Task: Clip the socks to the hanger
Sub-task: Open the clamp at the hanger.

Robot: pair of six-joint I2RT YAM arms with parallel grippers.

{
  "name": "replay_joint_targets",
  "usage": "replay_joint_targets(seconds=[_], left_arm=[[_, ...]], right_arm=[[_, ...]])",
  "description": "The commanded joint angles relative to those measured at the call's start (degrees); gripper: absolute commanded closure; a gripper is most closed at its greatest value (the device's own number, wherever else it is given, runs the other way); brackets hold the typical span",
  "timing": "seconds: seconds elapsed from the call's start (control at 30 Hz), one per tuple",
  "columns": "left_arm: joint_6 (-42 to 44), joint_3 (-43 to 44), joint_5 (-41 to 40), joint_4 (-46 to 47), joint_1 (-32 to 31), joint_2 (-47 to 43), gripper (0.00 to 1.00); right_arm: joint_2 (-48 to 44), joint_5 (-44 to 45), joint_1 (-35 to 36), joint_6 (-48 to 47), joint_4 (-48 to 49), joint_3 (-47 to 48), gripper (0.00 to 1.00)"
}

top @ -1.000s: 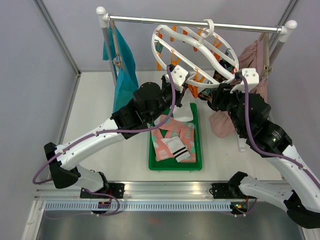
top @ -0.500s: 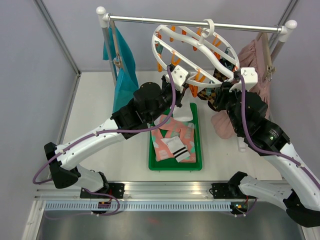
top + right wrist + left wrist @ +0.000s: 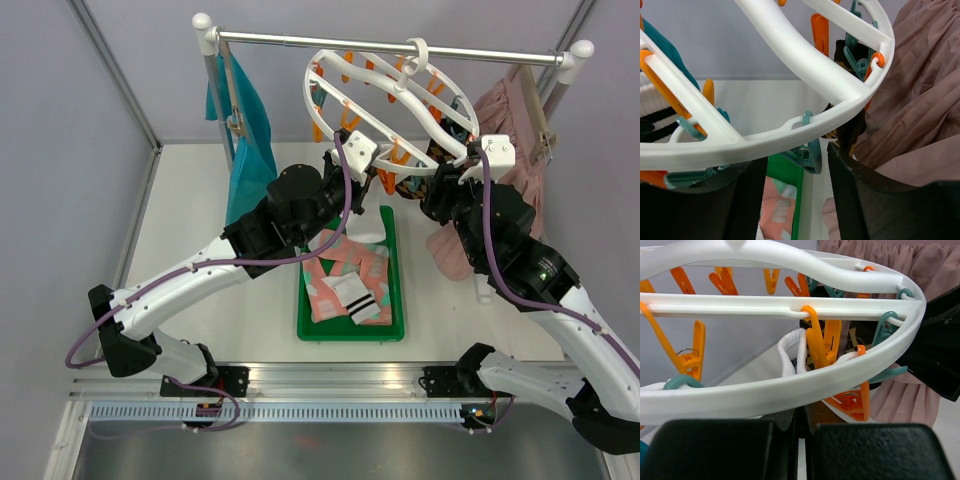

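The hanger (image 3: 308, 85), a round white ring with orange and teal clips, hangs tilted from the rail. My left gripper (image 3: 383, 183) sits just under its near rim (image 3: 790, 385), jaws shut (image 3: 802, 425). A brown patch shows past the tips; I cannot tell if anything is pinched. An orange clip (image 3: 820, 342) hangs beside a white sock cuff (image 3: 792, 352). My right gripper (image 3: 432, 190) is open (image 3: 795, 190) below the rim (image 3: 790, 50), its fingers either side of a teal clip (image 3: 812, 150) without touching it. An argyle sock (image 3: 845, 125) hangs by the right finger. More socks (image 3: 345, 280) lie in the tray.
A green tray (image 3: 303, 310) sits between the arms on the white table. A teal garment (image 3: 245, 150) hangs at the rail's left end and a dusty-pink skirt (image 3: 510, 130) at its right, close behind my right arm. The rail (image 3: 300, 40) spans the back.
My right arm has shifted slightly left, closer under the ring, and its jaws narrowed a little. The left arm and the socks in the tray stay put.
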Motion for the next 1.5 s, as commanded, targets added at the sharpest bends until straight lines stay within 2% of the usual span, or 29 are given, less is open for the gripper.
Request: replay_joint_targets(seconds=[0.0, 0.33, 0.47, 0.7, 0.83, 1.03, 1.27, 1.47], left_arm=[[2.3, 2.0, -0.8, 0.1, -0.5, 0.5, 0.98], [2.3, 2.1, -0.7, -0.2, -0.5, 0.5, 0.98], [2.3, 1.9, -0.7, -0.3, -0.5, 0.3, 0.98], [2.2, 1.8, -0.7, -0.5, -0.5, 0.3, 0.98], [2.0, 1.7, -0.7, -0.5, -0.6, 0.2, 0.98], [1.5, -0.4, -0.9, -0.1, -0.6, -0.5, 0.98], [-2.0, -8.4, -0.8, 3.1, -0.6, -3.0, 0.98], [-4.0, -15.7, 2.8, 10.1, -0.6, -5.4, 0.98]], right_arm=[[-0.1, 0.9, -0.1, -0.4, 1.9, 1.6, 0.4], [1.5, 3.0, -0.1, -0.5, 3.6, 1.9, 0.39], [2.0, 4.1, -0.1, -0.5, 3.9, 2.1, 0.43], [1.9, 5.3, -0.1, -0.1, 3.9, 2.2, 0.56], [1.2, 5.3, -0.1, 0.5, 3.9, 2.0, 0.6], [0.9, 5.0, -0.1, 2.3, 2.5, 2.1, 0.73], [0.6, 2.8, -0.1, 5.8, 0.3, 2.9, 1.0], [1.2, -0.8, -0.1, 8.1, -0.3, 3.0, 1.0]])
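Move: The teal clamp under the hanger's rim sits between the right hand's open fingertips, some 2 cm ahead and 1 cm to the right, about level in height; the white rim runs about 2 cm above the clamp. From that hand, an orange clamp hangs about 7 cm left and 2 cm ahead, and a checkered sock about 9 cm ahead, 4 cm right and 3 cm lower. The left hand, already gripping the white sock's mouth, has the teal clamp about 12 cm to its right and 2 cm ahead, near its own height. The teal clamp on the rim gets pinched between the right hand's fingers, which edge forward about 1 cm around it while turning slightly clockwise, then close partway and ease back with a small roll, the grip effort rising. The white sock stays in the left hand's shut fingers, which hold still at first and then sink quickly about 9 cm, away from the rim and its clamps. ##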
